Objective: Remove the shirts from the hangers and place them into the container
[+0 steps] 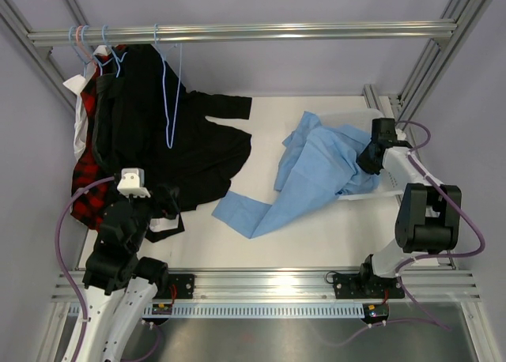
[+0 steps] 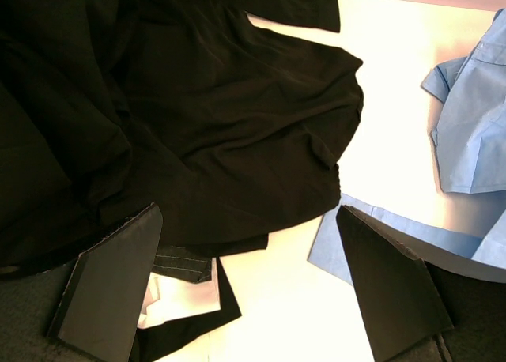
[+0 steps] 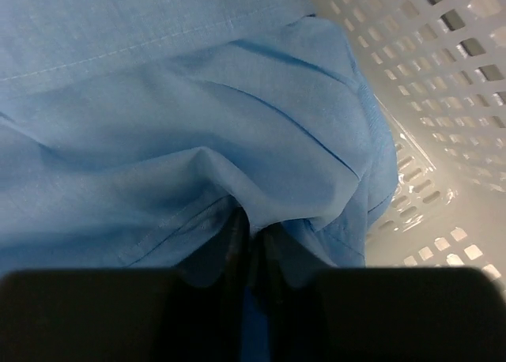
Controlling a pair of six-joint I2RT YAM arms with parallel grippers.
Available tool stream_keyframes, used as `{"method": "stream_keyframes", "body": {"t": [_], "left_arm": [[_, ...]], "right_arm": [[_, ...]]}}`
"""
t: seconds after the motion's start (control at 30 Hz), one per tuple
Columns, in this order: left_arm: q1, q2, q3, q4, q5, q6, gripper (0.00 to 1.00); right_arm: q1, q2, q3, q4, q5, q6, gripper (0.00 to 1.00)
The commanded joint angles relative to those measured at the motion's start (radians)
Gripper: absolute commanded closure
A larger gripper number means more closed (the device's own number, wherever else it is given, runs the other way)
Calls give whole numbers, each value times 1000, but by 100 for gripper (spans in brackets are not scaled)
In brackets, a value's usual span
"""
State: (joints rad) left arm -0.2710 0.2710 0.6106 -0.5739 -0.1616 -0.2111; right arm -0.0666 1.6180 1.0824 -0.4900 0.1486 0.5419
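Observation:
The light blue shirt [image 1: 316, 172] lies spread from the table's middle over the white mesh container [image 1: 370, 194] at the right. My right gripper [image 1: 368, 160] sits at the container's edge, shut on a fold of the light blue shirt [image 3: 198, 117]; its jaws [image 3: 253, 220] pinch cloth beside the container wall [image 3: 443, 77]. A black shirt [image 1: 190, 148] trails from the rail onto the table. My left gripper [image 1: 170, 204] hovers open over its lower hem [image 2: 198, 117], fingers [image 2: 111, 291] wide apart and holding nothing. Pale blue hangers [image 1: 170, 101] hang on the rail.
A red-and-black plaid shirt [image 1: 87, 188] and a white shirt [image 1: 79, 101] hang bunched at the left by the frame post. A bit of white cloth [image 2: 182, 295] shows under the black hem. The metal rail [image 1: 277, 34] crosses the back.

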Motion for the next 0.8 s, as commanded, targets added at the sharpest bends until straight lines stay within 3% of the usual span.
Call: {"method": "stream_keyframes", "body": {"t": [0.0,0.07,0.1,0.2,0.33,0.57,0.77], "left_arm": [[-5,8,-6,60,-15,-10,1],[-5,8,-6,60,-15,-8,1],[-5,8,-6,60,-13,-8,1],[-5,8,-6,60,-13,-10,1],[-5,11,-6,62,-13,-10,1],[-5,14,-3,57,-15,-11,1],[-5,20,-3,57,-15,-11,1]], "right_arm": [[2,-102,5,33,22,-25,71],[7,-160,5,30,9,-69,58],[11,-180,11,22,6,-89,46],[56,-251,34,-8,15,-160,23],[200,-323,65,-44,118,-227,6],[494,-438,63,-22,121,-342,1],[790,-370,53,-5,-10,-451,1]]}}
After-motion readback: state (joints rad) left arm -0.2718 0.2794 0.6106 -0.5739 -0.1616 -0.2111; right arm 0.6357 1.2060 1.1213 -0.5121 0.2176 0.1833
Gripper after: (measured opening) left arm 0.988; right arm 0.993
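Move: The blue shirt's loose part, still outside the container, is centred about 21 cm to the right hand's left, 6 cm back and 4 cm lower. The container's middle is some 3 cm left of that hand, 2 cm ahead and 3 cm below; the shirt's trailing end lies roughly 37 cm left, 15 cm back and 6 cm below. From the idle left hand the loose part is about 38 cm right, 10 cm ahead and 19 cm down. The right hand, its fingers already starting to open on the blue cloth in the container, spreads them wide, lets go of the shirt and lifts nearly straight up out of the container for the first 8 cm or so. Still climbing to about 16 cm, it then sweeps fast some 22 cm to the left and a little back towards its base, over the part of the shirt left outside, while the wrist swings about 50 degrees counter-clockwise and the fingertips tilt up from pointing steeply down. ##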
